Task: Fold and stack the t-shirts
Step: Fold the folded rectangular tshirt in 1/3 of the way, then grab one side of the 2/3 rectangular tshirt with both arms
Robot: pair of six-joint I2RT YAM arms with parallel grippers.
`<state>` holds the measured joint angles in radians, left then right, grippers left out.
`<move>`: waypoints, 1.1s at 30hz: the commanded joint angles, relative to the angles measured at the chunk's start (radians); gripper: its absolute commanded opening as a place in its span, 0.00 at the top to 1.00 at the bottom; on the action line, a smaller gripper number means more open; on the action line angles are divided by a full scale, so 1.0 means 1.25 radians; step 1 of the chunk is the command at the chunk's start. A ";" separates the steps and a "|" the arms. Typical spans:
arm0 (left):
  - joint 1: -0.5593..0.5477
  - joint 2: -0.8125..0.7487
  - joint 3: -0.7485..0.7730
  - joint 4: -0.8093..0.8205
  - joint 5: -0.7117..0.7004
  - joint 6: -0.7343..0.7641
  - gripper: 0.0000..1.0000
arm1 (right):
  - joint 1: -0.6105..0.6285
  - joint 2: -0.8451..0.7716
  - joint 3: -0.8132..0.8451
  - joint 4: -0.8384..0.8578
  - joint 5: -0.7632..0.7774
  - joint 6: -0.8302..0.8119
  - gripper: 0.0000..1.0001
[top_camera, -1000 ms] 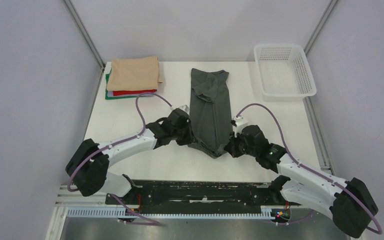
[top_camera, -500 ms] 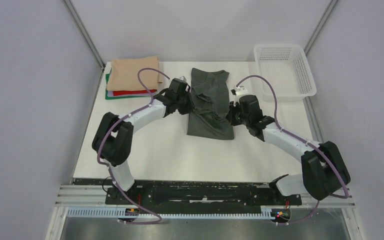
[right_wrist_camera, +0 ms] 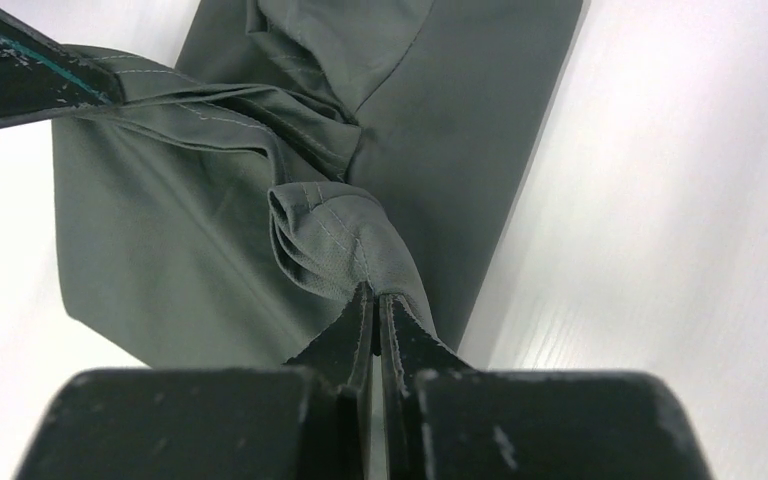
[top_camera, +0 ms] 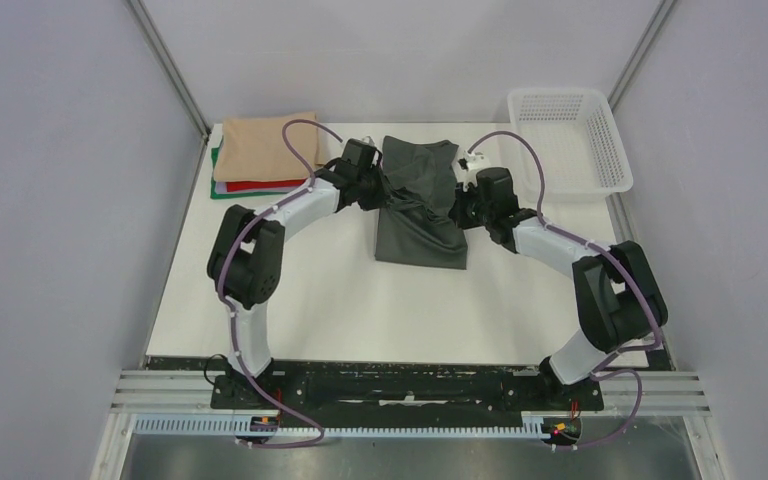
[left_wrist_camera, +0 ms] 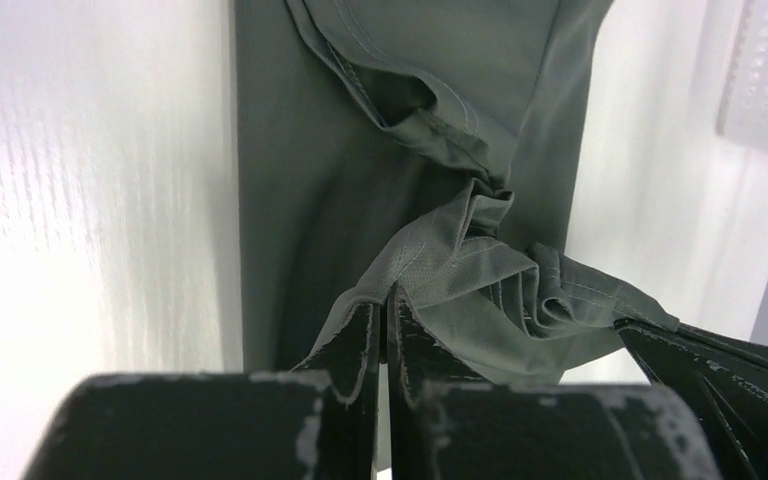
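The dark charcoal-grey t-shirt (top_camera: 422, 205) lies at the table's far middle, its near end doubled over toward the back. My left gripper (top_camera: 378, 187) is shut on the shirt's hem at its left edge; the wrist view shows cloth (left_wrist_camera: 460, 260) pinched at the fingertips (left_wrist_camera: 388, 296). My right gripper (top_camera: 463, 203) is shut on the hem at the right edge, cloth (right_wrist_camera: 330, 240) bunched at its tips (right_wrist_camera: 374, 296). A stack of folded t-shirts sits at the far left, tan (top_camera: 270, 146) on top, red (top_camera: 260, 185) and green (top_camera: 222, 190) below.
A white plastic lattice basket (top_camera: 566, 140) stands at the far right corner. Metal frame posts and grey walls border the table. The white table (top_camera: 360, 300) stretches bare toward the arm bases.
Both grippers carried the shirt's near hem away from the bases toward the back, folding the lower part over the upper part. Both arms are now stretched far forward.
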<state>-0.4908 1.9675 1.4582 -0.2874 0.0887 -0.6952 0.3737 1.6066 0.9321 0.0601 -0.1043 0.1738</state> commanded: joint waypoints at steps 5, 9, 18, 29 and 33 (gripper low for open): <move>0.029 0.070 0.086 -0.014 0.025 0.055 0.84 | -0.043 0.076 0.065 0.087 -0.049 0.000 1.00; 0.036 0.095 0.119 -0.014 0.040 0.075 0.58 | -0.066 0.107 0.083 0.124 -0.054 0.010 0.84; 0.047 -0.027 0.038 -0.006 0.057 0.109 0.00 | -0.089 0.055 0.062 0.127 -0.080 0.019 0.02; 0.037 -0.238 -0.324 0.036 0.078 0.047 0.00 | -0.084 -0.157 -0.245 0.135 -0.178 0.086 0.02; 0.037 -0.236 -0.380 0.077 0.109 0.025 0.04 | -0.071 -0.190 -0.315 0.134 -0.194 0.078 0.02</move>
<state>-0.4400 1.6928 1.0424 -0.2718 0.1692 -0.6128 0.2672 1.4143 0.5991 0.2092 -0.3004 0.2626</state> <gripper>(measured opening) 0.993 0.979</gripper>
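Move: Each hand still pinches one corner of the lifted hem. The left hand's landing spot on the shirt is about 3 cm ahead, 1 cm left and 3 cm down; its near-left fold corner is some 12 cm back and 3 cm left, the t-shirt pile roughly 12 cm ahead and 27 cm left. The right hand's spot is about 5 cm ahead, 2 cm right and 3 cm down, the near-right fold corner 10 cm back and 3 cm right, the white basket 18 cm ahead and 26 cm right. Both hands lay the pinched hem corners onto the shirt, easing forward and down (left about 3 cm, right about 5 cm forward), and let go as the fingers spread wide. Rising slightly, they then draw back some 12 cm, the left also veering about 5 cm outward, and sink again with open fingers towards the near fold corners. ##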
